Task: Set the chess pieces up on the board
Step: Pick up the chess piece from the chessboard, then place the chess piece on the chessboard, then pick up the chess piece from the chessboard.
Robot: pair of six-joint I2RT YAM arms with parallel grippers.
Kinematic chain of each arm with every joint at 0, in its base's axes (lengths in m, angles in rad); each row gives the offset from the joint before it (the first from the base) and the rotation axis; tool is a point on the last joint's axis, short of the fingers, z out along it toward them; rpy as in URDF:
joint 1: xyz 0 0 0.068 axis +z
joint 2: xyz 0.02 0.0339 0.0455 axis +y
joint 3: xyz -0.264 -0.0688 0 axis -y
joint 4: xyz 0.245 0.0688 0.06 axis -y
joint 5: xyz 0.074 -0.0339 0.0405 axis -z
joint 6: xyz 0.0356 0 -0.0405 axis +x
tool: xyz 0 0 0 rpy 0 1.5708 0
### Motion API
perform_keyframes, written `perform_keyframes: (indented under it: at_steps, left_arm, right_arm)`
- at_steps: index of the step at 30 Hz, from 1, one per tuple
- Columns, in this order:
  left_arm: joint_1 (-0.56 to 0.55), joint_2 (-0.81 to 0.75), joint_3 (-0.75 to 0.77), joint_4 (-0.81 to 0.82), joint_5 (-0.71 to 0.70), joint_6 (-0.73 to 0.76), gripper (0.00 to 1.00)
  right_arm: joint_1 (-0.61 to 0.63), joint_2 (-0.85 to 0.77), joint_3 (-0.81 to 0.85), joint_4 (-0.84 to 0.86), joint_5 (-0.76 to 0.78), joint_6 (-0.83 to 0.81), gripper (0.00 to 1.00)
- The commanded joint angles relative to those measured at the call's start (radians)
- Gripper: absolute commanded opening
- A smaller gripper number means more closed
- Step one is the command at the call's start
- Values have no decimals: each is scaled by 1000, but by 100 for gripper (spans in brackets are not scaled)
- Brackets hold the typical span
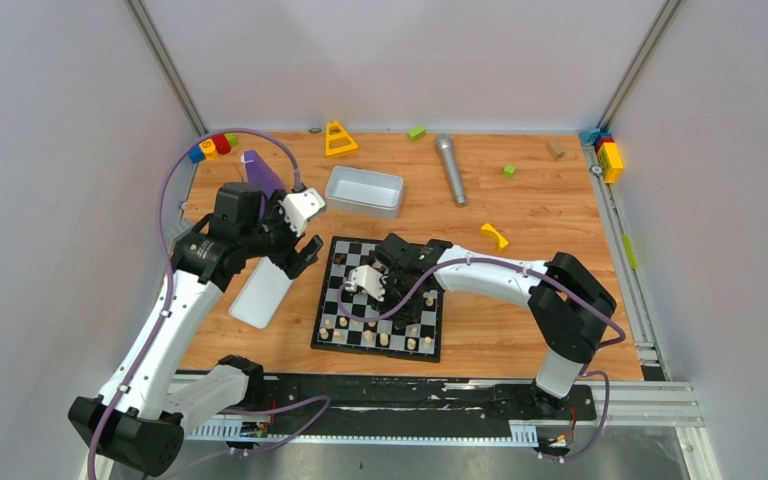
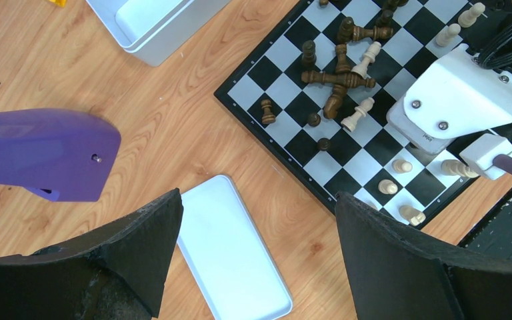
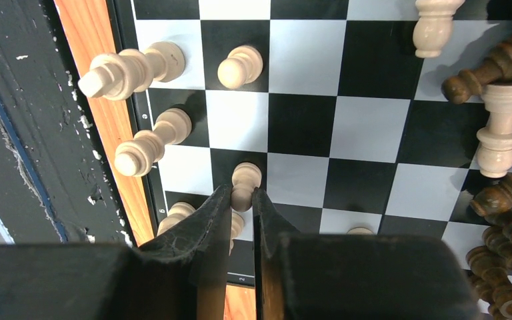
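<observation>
The checkered board (image 1: 345, 250) lies in the middle of the table. My right gripper (image 3: 242, 197) is shut on a pale pawn (image 3: 245, 179) that stands near the board's near edge, beside other upright pale pieces (image 3: 150, 143). A heap of dark pieces (image 2: 337, 73), with a few pale ones among them, lies tumbled toward the board's far side. My left gripper (image 2: 259, 200) hangs wide open, holding nothing, above the table between the white lid (image 2: 233, 253) and the board's left edge (image 2: 287, 87).
A white tray (image 1: 364, 190) sits behind the board. A purple object (image 1: 260, 170) stands at the back left, close to the left arm. A grey cylinder (image 1: 450, 170), a yellow triangle (image 1: 339, 140) and small coloured blocks lie scattered along the back.
</observation>
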Motion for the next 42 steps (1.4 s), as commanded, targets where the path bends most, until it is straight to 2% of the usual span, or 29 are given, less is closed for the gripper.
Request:
perform_keyframes:
  at_steps: [1, 14, 27, 34, 42]
  left_arm:
    - [5, -15, 5, 23, 5, 7, 92]
    - [6, -19, 2, 22, 5, 7, 92]
    - [6, -23, -8, 26, 6, 7, 92]
    - [6, -22, -5, 29, 9, 7, 92]
    - [6, -10, 7, 31, 14, 5, 92]
  right_arm:
    - [1, -41, -21, 2, -12, -3, 6]
    - [17, -30, -26, 6, 1, -2, 11]
    - [-6, -113, -1, 8, 22, 26, 49]
    - [-117, -166, 26, 6, -1, 48, 52]
    - [-180, -119, 35, 7, 51, 66, 52]
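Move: The right hand has a white pawn pinched by its head, upright on a second-row square, its middle about 1 cm below the fingertips. Another white pawn stands about 3 cm to the right, and a tall white piece 3 cm back and 3 cm left. A loose white pawn waits roughly 6 cm ahead and 3 cm right. From the idle left hand, the held pawn is some 11 cm back, 18 cm right and 20 cm below. The right fingers keep their pinch on the pawn for a while, then open to about half and let go of it. The hand comes up some 4 cm and swings forward about 5 cm and 3 cm to the right, fingers staying open and wrist turning some 10 degrees clockwise, towards the loose white pawns near the board's right edge. ##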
